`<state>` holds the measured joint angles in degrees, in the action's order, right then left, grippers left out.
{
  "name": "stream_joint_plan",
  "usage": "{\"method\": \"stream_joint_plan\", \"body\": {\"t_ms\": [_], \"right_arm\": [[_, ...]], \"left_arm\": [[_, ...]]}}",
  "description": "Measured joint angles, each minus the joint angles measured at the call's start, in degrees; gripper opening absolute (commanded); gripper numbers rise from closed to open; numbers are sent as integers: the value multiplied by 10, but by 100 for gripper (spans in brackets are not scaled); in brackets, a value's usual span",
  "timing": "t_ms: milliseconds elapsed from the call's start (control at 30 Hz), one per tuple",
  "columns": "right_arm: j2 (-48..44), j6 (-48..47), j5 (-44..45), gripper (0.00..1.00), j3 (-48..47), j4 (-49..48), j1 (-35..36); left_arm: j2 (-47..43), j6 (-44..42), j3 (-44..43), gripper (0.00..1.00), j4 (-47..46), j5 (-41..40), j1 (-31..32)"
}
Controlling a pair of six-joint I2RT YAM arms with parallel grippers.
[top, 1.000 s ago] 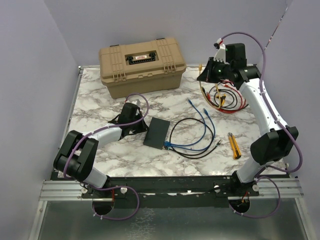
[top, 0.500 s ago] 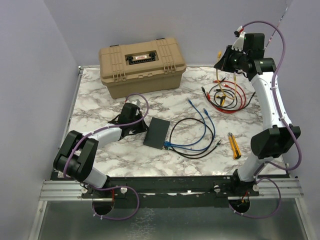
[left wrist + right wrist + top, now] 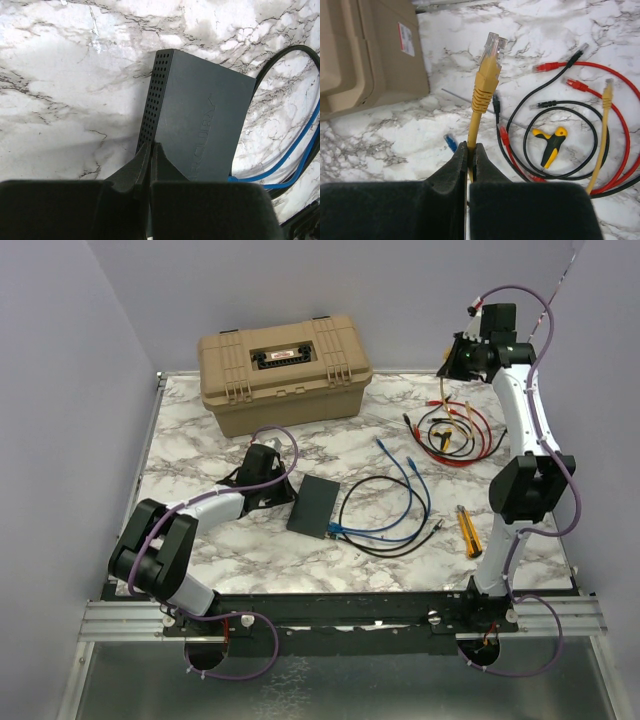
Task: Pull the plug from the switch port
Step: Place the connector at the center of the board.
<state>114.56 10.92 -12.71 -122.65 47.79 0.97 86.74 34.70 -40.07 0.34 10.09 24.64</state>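
The switch (image 3: 313, 504) is a flat black box lying mid-table, with perforated sides in the left wrist view (image 3: 200, 125). A blue plug (image 3: 335, 530) sits at the near end of its right long edge, and its blue cable (image 3: 280, 165) loops off to the right. My left gripper (image 3: 283, 494) is shut and empty, with its fingertips (image 3: 151, 146) against the switch's left side. My right gripper (image 3: 447, 367) is raised high at the back right. There it is shut (image 3: 470, 146) on a yellow cable (image 3: 482, 90), just below the cable's clear plug.
A large tan toolbox (image 3: 285, 370) stands at the back left. Red and black cables (image 3: 455, 435) lie coiled at the back right around a yellow-black T-handle tool (image 3: 550, 145). A black cable (image 3: 390, 545) loops beside the blue one. A yellow utility knife (image 3: 468, 531) lies right of them.
My right arm has sunk a little and swung back and to the right, carrying the yellow cable. The left arm and the switch have not moved.
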Motion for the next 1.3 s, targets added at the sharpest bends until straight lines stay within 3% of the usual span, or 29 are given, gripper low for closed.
{"method": "stream_joint_plan", "body": {"t_ms": [267, 800, 1000, 1100, 1300], "right_arm": [[57, -14, 24, 0, -30, 8, -18], [144, -35, 26, 3, 9, 13, -19], [146, -35, 10, 22, 13, 8, -19], [145, -35, 12, 41, 35, -1, -18], [137, -35, 36, 60, 75, -4, -18]], "left_arm": [[7, -1, -7, 0, 2, 4, -2], [22, -1, -21, 0, 2, 6, -4], [28, -2, -27, 0, 2, 8, -5], [29, -2, -28, 0, 2, 8, -5], [30, -2, -29, 0, 2, 8, -5]]}}
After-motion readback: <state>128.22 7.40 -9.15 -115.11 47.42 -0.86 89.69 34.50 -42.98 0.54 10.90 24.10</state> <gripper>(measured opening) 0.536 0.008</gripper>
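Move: My right hand still pinches the yellow cable high over the table. The pile of pulled cables it goes to lies about 9 cm to its right, nearly level fore-and-aft and some 25 cm below. The T-handle tool is roughly 1 cm ahead and 6 cm right, the loose black plug 6 cm ahead and 4 cm left, the nearest blue plug 8 cm back and 4 cm left. From my left hand, the pile is about 23 cm ahead and 43 cm right. I lower the yellow cable onto the left side of the pile with my right hand, drifting about 3 cm right early on and sinking some 14 cm as the fingers tip downward. After a brief halt I open the fingers to about half and let the cable go, sinking another 3 cm and easing back 2 cm; the whole tilt is about 20 degrees. ##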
